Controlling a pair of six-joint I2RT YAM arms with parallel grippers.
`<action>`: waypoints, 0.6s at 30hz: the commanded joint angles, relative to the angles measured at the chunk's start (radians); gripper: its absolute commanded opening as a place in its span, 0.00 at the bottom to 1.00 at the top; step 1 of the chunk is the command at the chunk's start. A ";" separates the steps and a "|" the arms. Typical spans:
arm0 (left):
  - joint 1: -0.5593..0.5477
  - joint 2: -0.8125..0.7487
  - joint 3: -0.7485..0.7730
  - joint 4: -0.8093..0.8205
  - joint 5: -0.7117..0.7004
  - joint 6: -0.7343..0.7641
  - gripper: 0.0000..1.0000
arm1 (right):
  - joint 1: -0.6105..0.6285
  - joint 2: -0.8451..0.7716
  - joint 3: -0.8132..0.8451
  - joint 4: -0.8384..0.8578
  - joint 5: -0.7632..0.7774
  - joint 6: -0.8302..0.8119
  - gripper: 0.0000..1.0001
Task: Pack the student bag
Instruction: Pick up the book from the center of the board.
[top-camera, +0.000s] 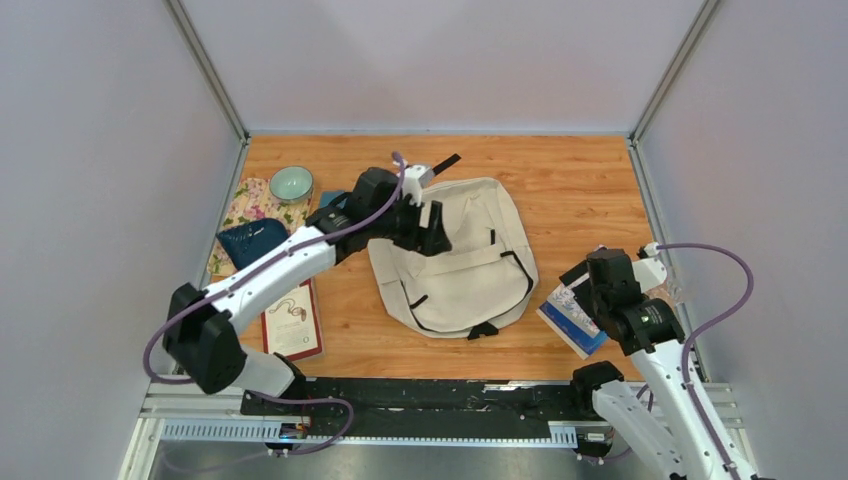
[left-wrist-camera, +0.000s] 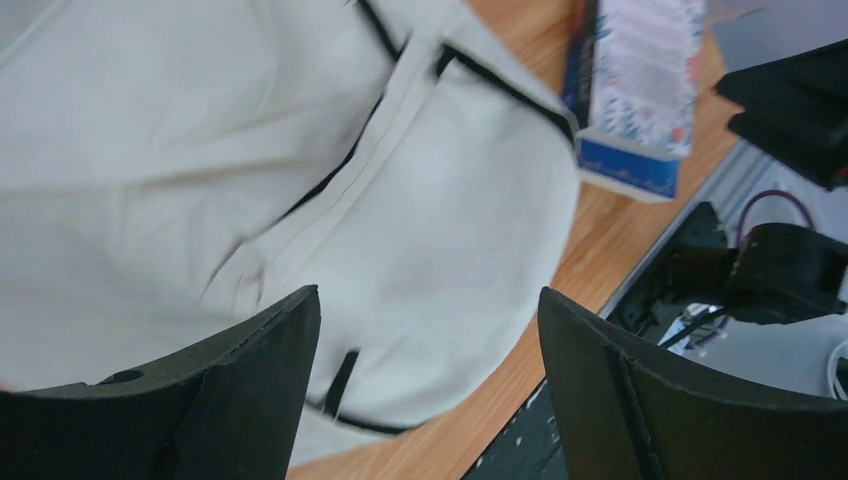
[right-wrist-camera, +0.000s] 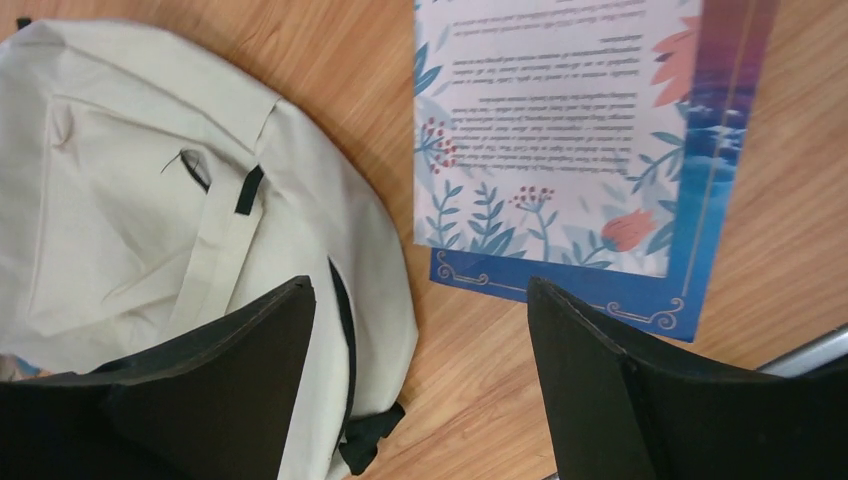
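Observation:
The student bag (top-camera: 470, 262), a large cream fabric backpack with black zippers and straps, lies flat in the middle of the wooden table. My left gripper (top-camera: 435, 232) hovers over its upper left part. In the left wrist view the left gripper (left-wrist-camera: 430, 330) stands open above the bag's cloth (left-wrist-camera: 250, 180), with nothing between its fingers. My right gripper (top-camera: 580, 285) is just right of the bag, beside a blue floral book (top-camera: 572, 322). The right wrist view shows this gripper (right-wrist-camera: 420, 320) open over bare wood, between the bag (right-wrist-camera: 130, 200) and the book (right-wrist-camera: 570, 150).
At the left of the table lie a floral cloth (top-camera: 250, 203), a teal bowl (top-camera: 291, 184), a dark blue pouch (top-camera: 252, 242) and a red-brown book (top-camera: 292, 320). Grey walls close in three sides. A black rail (top-camera: 420, 395) runs along the near edge.

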 joint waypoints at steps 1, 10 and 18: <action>-0.074 0.206 0.205 0.111 0.138 0.039 0.87 | -0.150 -0.023 0.024 -0.030 -0.091 -0.125 0.81; -0.155 0.646 0.624 0.180 0.345 0.051 0.87 | -0.487 -0.012 -0.035 -0.021 -0.201 -0.160 0.81; -0.174 0.898 0.814 0.240 0.425 0.041 0.87 | -0.726 0.022 -0.136 0.110 -0.408 -0.267 0.81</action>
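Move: For the right hand, the book (a white one lying on a blue one) is about 11 cm below, some 4 cm to its right and 2 cm ahead. The bag's middle is roughly 29 cm to its left and 14 cm ahead. From the left hand the book lies about 38 cm to the right and 8 cm back, 16 cm lower; the bag spreads right beneath that hand, its middle 5 cm right and 3 cm ahead. Sweeping quickly rightwards over the bag towards the book, the open left hand covers about 22 cm, edging forward, rising slightly and then sinking, as it turns clockwise. The right hand, also open and touching nothing, goes right some 7 cm over the book, then increasingly down and a little back towards its near right side, turning about 20 degrees clockwise and tipping its fingers down. ##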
